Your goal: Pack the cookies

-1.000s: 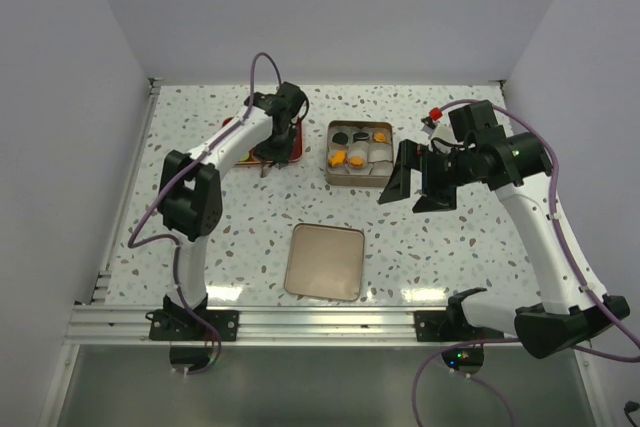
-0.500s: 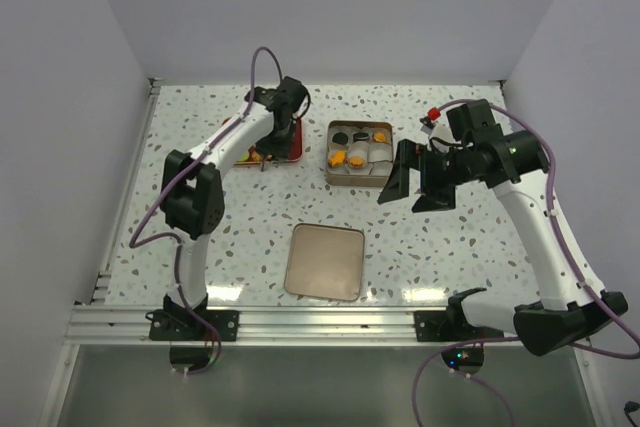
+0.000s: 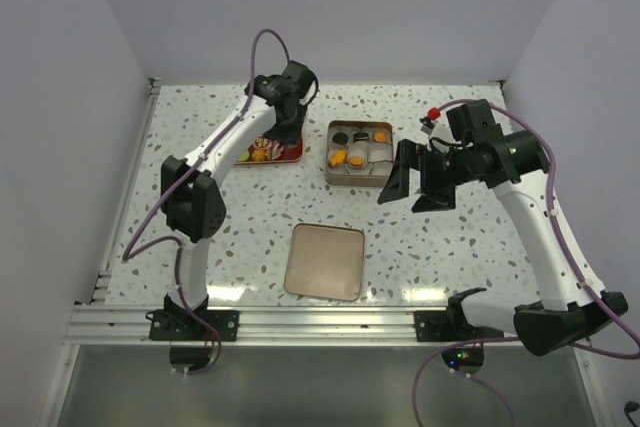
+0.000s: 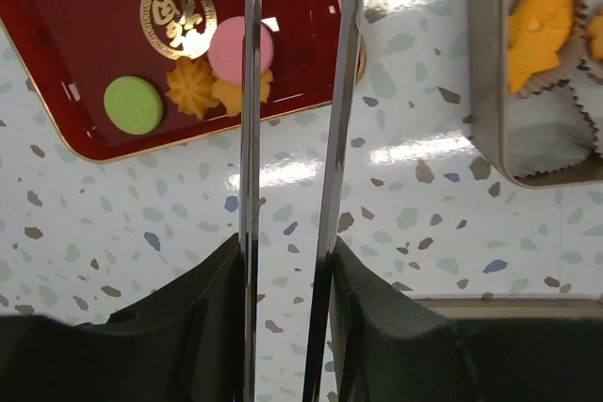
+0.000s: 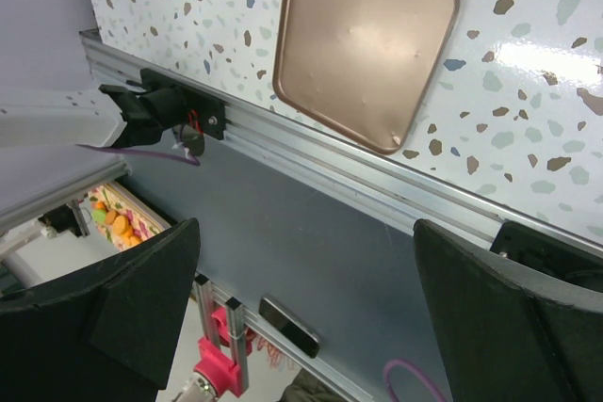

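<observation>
A red tray (image 4: 85,16) holds loose cookies: a green round one (image 4: 133,104), a pink round one (image 4: 237,49) and orange flower-shaped ones (image 4: 191,88). They show as a small cluster (image 3: 262,153) in the top view. My left gripper (image 3: 286,137) hovers over the tray's right end. Its two long thin blades (image 4: 251,138) stand apart with a cookie held between their tips, which run out of the wrist view. A metal tin (image 3: 334,173) holds orange and black cookies (image 3: 347,158) in white paper cups. My right gripper (image 3: 415,183) hangs wide open and empty just right of the tin.
The tin's flat lid (image 3: 326,261) lies near the front edge and also shows in the right wrist view (image 5: 363,44). The tin's wall (image 4: 485,91) and an orange fish-shaped cookie (image 4: 537,25) are at the right of the left wrist view. Walls enclose the table on three sides.
My left gripper has lifted off the red tray and moved back and slightly right, uncovering the cookies there. The right arm has not moved.
</observation>
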Controlling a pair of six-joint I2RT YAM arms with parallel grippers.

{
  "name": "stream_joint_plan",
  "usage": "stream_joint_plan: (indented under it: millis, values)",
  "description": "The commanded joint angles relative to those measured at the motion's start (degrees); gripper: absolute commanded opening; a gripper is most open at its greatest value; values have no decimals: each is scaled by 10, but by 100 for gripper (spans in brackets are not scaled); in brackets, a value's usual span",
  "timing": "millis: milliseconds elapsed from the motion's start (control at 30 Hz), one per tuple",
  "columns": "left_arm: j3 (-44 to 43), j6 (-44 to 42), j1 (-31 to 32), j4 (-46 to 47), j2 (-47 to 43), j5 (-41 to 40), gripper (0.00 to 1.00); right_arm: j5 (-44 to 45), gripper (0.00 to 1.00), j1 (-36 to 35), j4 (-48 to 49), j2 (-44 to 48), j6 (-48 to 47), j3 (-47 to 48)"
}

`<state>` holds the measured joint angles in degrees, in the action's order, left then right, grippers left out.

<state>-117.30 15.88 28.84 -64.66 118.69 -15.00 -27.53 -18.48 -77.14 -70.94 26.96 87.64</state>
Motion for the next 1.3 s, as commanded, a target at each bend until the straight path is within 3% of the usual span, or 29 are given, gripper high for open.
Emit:
stream_joint_plan:
  millis: [0,467,1267]
  values:
    - [-41,4,47,9,-47,17,33,4,99,-2,2,3,-7,11]
    - [-31,19,131,67,-35,92,34,6,99,-2,-1,9,-5,15]
    - [-58,57,154,125,58,147,35,8,99,-2,-2,11,-7,11]
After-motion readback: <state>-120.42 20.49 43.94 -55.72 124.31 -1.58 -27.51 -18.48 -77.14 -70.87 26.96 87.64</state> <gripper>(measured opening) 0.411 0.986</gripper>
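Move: The cookie box, where the left hand is taking the cookie in its tongs, has its middle about 21 cm to that hand's right, 1 cm ahead and 13 cm below. The orange fish cookie in the box is about 15 cm right and level ahead; the red tray's middle is 5 cm ahead and 6 cm left, some 15 cm down. From the right hand, the box lies about 24 cm ahead, 4 cm left and 26 cm below. The pink cookie stays pinched in the metal tongs as the left hand carries it out of the red tray's area towards the cookie box, about 17 cm right and 5 cm back. The hand rises slightly in a quick first sweep, then slows and sinks some 4 cm over the box, turning clockwise and rolling its left side down, each roughly 15 degrees; fingers keep their squeeze on the tongs. ##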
